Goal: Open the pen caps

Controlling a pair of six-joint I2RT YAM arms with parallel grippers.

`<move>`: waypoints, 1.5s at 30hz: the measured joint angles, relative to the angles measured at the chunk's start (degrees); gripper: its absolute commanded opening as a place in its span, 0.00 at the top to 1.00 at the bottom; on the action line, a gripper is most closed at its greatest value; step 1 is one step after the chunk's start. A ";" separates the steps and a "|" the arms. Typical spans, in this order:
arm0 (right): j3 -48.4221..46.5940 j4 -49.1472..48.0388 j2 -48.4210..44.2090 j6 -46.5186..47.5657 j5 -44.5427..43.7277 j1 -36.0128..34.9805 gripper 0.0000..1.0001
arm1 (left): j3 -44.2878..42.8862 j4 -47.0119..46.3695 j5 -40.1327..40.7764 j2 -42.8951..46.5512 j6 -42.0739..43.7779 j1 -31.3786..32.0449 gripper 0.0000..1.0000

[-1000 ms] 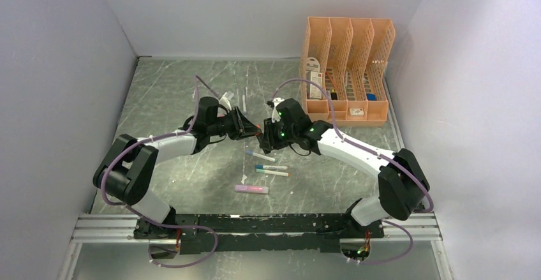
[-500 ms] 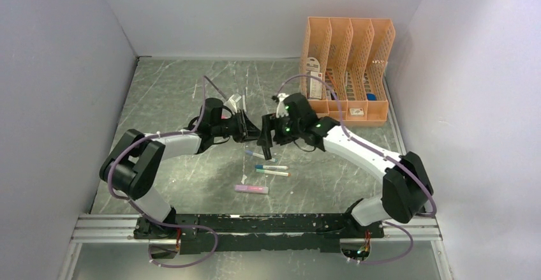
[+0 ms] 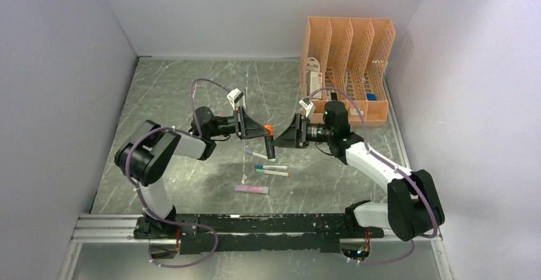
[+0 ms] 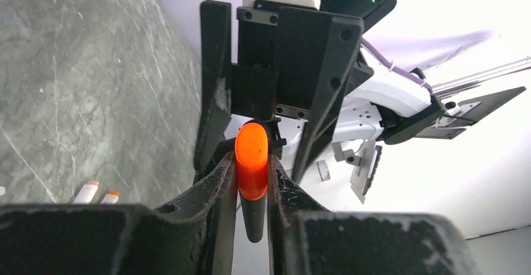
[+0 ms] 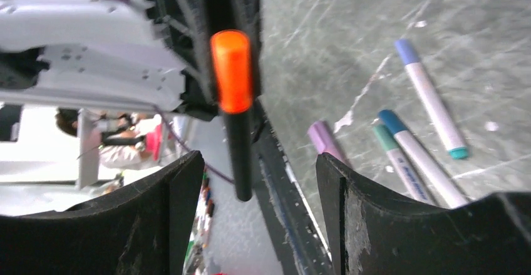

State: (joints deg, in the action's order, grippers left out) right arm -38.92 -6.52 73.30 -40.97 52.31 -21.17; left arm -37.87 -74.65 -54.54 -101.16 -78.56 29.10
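A stubby black pen with an orange pen cap hangs above the table's middle, cap end up. My left gripper is shut on it, and in the left wrist view its pads pinch the orange pen cap while the black barrel pokes out below. My right gripper faces it from the right, open and apart from it. In the right wrist view the orange cap and barrel stand beyond my right gripper, which touches neither.
Three white-barrelled pens lie just below the grippers, and a pink pen lies nearer the bases. A peach mesh organiser stands at the back right. Grey walls close both sides.
My right gripper has opened and drawn back to the right, off the black pen. The left gripper has taken the pen and turned so that it hangs barrel down.
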 measured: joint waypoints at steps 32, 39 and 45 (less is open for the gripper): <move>-3.17 -15.12 6.80 -7.37 0.81 -7.52 1.00 | 1.07 14.75 4.61 11.37 11.50 -0.22 0.83; 1.29 -19.80 4.26 -7.48 -2.27 -8.31 1.00 | -0.22 26.27 7.91 15.93 19.74 0.81 0.83; 6.25 -26.34 1.99 -10.84 -9.51 -11.80 1.00 | -0.28 27.30 5.66 15.98 20.55 -0.15 0.83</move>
State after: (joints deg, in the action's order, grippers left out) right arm -32.67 -32.86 75.29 -51.81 42.81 -32.97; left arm -38.15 -47.35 -48.88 -85.19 -58.02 28.95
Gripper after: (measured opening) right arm 0.208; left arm 0.274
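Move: The orange-capped highlighter hangs upright from the left fingers, which hold its cap; its middle is some 4 cm below the left hand and about 1 cm back. From the open right hand that middle lies about 4 cm to the left, level in reach and height. On the table, 17 cm below the right hand, lie the lavender-capped pen, 6 cm left and 1 cm ahead, and the blue pen, 3 cm left and 3 cm back. Keep the left gripper shut on the orange cap while you lift the right gripper about 3 cm, easing it slightly back, then carry it some 5 cm left to the hanging highlighter, closing as it arrives to pinch the black body just below the cap. Meanwhile raise the left hand about 2 cm and tilt it some 15 degrees. ##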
